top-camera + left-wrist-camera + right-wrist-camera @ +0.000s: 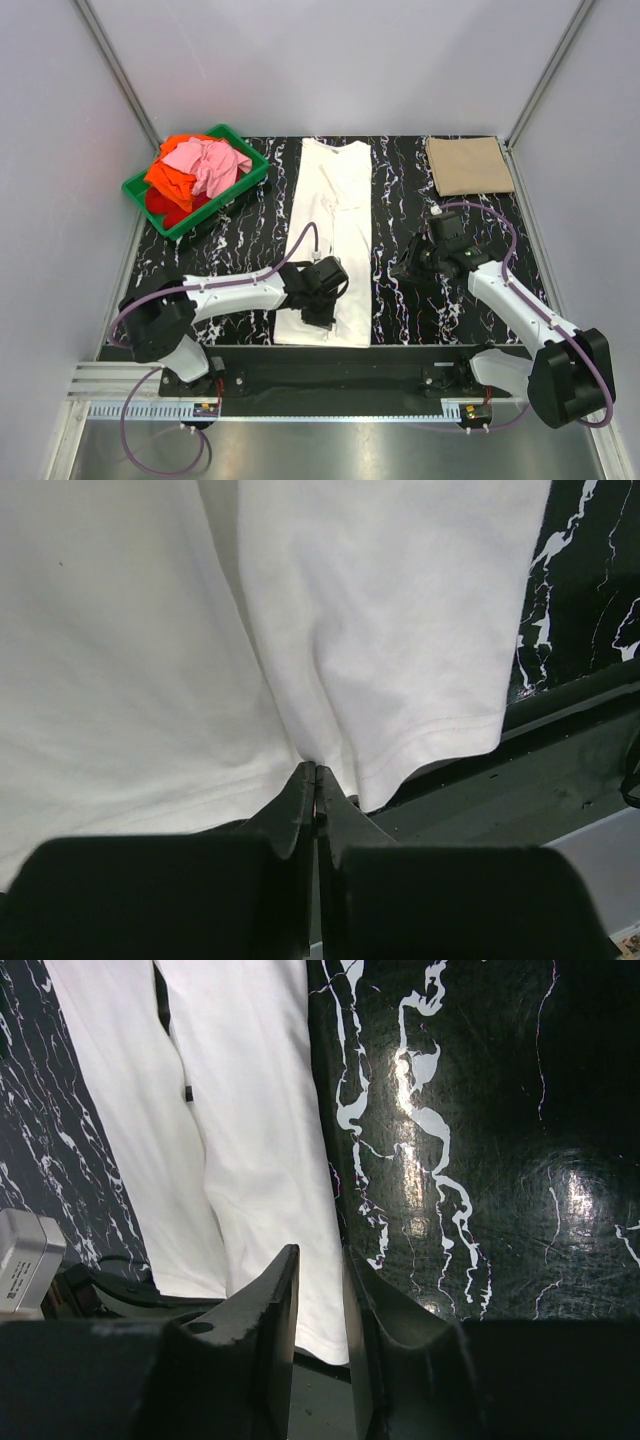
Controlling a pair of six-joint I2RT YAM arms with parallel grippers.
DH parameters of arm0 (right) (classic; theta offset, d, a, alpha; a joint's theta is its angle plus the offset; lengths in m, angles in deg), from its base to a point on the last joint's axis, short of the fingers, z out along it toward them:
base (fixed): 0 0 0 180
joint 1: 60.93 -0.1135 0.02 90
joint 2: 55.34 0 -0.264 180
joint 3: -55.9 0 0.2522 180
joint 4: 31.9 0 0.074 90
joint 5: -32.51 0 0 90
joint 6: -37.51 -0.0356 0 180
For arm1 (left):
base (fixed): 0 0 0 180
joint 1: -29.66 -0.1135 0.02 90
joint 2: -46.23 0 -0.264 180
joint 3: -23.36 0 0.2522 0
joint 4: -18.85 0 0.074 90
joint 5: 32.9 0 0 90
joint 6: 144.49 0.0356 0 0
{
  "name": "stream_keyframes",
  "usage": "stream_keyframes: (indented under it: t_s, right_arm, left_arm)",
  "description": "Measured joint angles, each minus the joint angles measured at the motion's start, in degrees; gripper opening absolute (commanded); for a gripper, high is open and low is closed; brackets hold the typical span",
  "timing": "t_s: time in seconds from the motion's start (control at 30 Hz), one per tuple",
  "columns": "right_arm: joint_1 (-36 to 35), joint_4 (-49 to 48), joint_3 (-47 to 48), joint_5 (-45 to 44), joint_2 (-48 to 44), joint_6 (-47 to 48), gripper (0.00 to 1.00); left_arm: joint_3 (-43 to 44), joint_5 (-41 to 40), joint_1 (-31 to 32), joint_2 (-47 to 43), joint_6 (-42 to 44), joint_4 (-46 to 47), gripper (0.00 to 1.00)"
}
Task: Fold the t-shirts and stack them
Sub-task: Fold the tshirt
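A white t-shirt (335, 200) lies folded into a long strip down the middle of the table. My left gripper (322, 318) sits at its near hem. In the left wrist view the left gripper (316, 770) is shut, pinching a bunched bit of the white t-shirt (150, 630) just above the hem. My right gripper (405, 268) hovers over the bare table to the right of the strip. In the right wrist view the right gripper (320, 1252) stands open with nothing in it, and the white t-shirt (250, 1110) lies beyond its fingers.
A folded tan t-shirt (468, 165) lies at the back right. A green crate (232, 195) at the back left holds crumpled pink (212, 162), orange (168, 178) and red (160, 206) t-shirts. The black marbled table (410, 200) ends at a dark front rail (560, 740).
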State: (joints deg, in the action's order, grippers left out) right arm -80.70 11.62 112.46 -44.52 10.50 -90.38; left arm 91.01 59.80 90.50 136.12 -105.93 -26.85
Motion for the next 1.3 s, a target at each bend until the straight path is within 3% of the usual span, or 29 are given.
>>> stream_keyframes:
  t_s: [0.4, 0.73, 0.87, 1.03, 1.17, 1.3]
  right_arm:
    - [0.00, -1.03, -0.83, 0.15, -0.13, -0.09, 0.31]
    - [0.00, -3.02, -0.90, 0.96, 1.75, -0.61, 0.31]
    - [0.00, -3.39, -0.90, 1.33, 2.03, -0.98, 0.31]
    - [-0.26, -4.28, -1.44, 1.57, 2.16, -1.84, 0.31]
    - [-2.38, -4.66, -3.04, 1.46, 2.16, -3.34, 0.30]
    - [-6.34, -5.14, -4.52, 1.40, 2.32, -5.55, 0.26]
  left_arm:
    - [-2.75, -1.25, 0.17, -5.86, -2.05, -1.33, 0.00]
    - [-5.75, -1.46, 1.86, -3.50, -3.76, 0.81, 0.00]
    - [-5.75, -1.49, 1.92, -3.28, -3.89, 1.42, 0.05]
    - [-5.77, -1.49, 1.92, -3.17, -3.89, 1.66, 0.22]
    - [-4.85, -2.10, 1.97, -3.17, -2.71, -0.52, 0.25]
    - [1.95, -5.51, 1.36, -3.10, 1.03, -7.06, 0.26]
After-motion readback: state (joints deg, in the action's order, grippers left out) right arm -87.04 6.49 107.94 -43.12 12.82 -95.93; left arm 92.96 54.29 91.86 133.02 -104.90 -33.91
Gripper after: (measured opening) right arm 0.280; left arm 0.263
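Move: The near end of the t-shirt's middle fold is pinched in the left fingers; its place at the hem lies roughly 2 cm back, 2 cm left and 3 cm below that hand. From the left hand, the hem's right corner is about 8 cm right and 4 cm back, its left corner 12 cm left and 4 cm back. The empty right hand has that right corner some 16 cm back, 7 cm left and 8 cm below. The shirt's middle fold, already pinched at the hem by the left fingers, is raised barely 2 cm, then drawn left and back and lowered some 3 cm onto the table. There the left fingers open about a quarter and the hand starts up and forward off the cloth. Late on, the part-open right hand heads left, back and down, about 4 cm, towards the shirt's near right corner. ##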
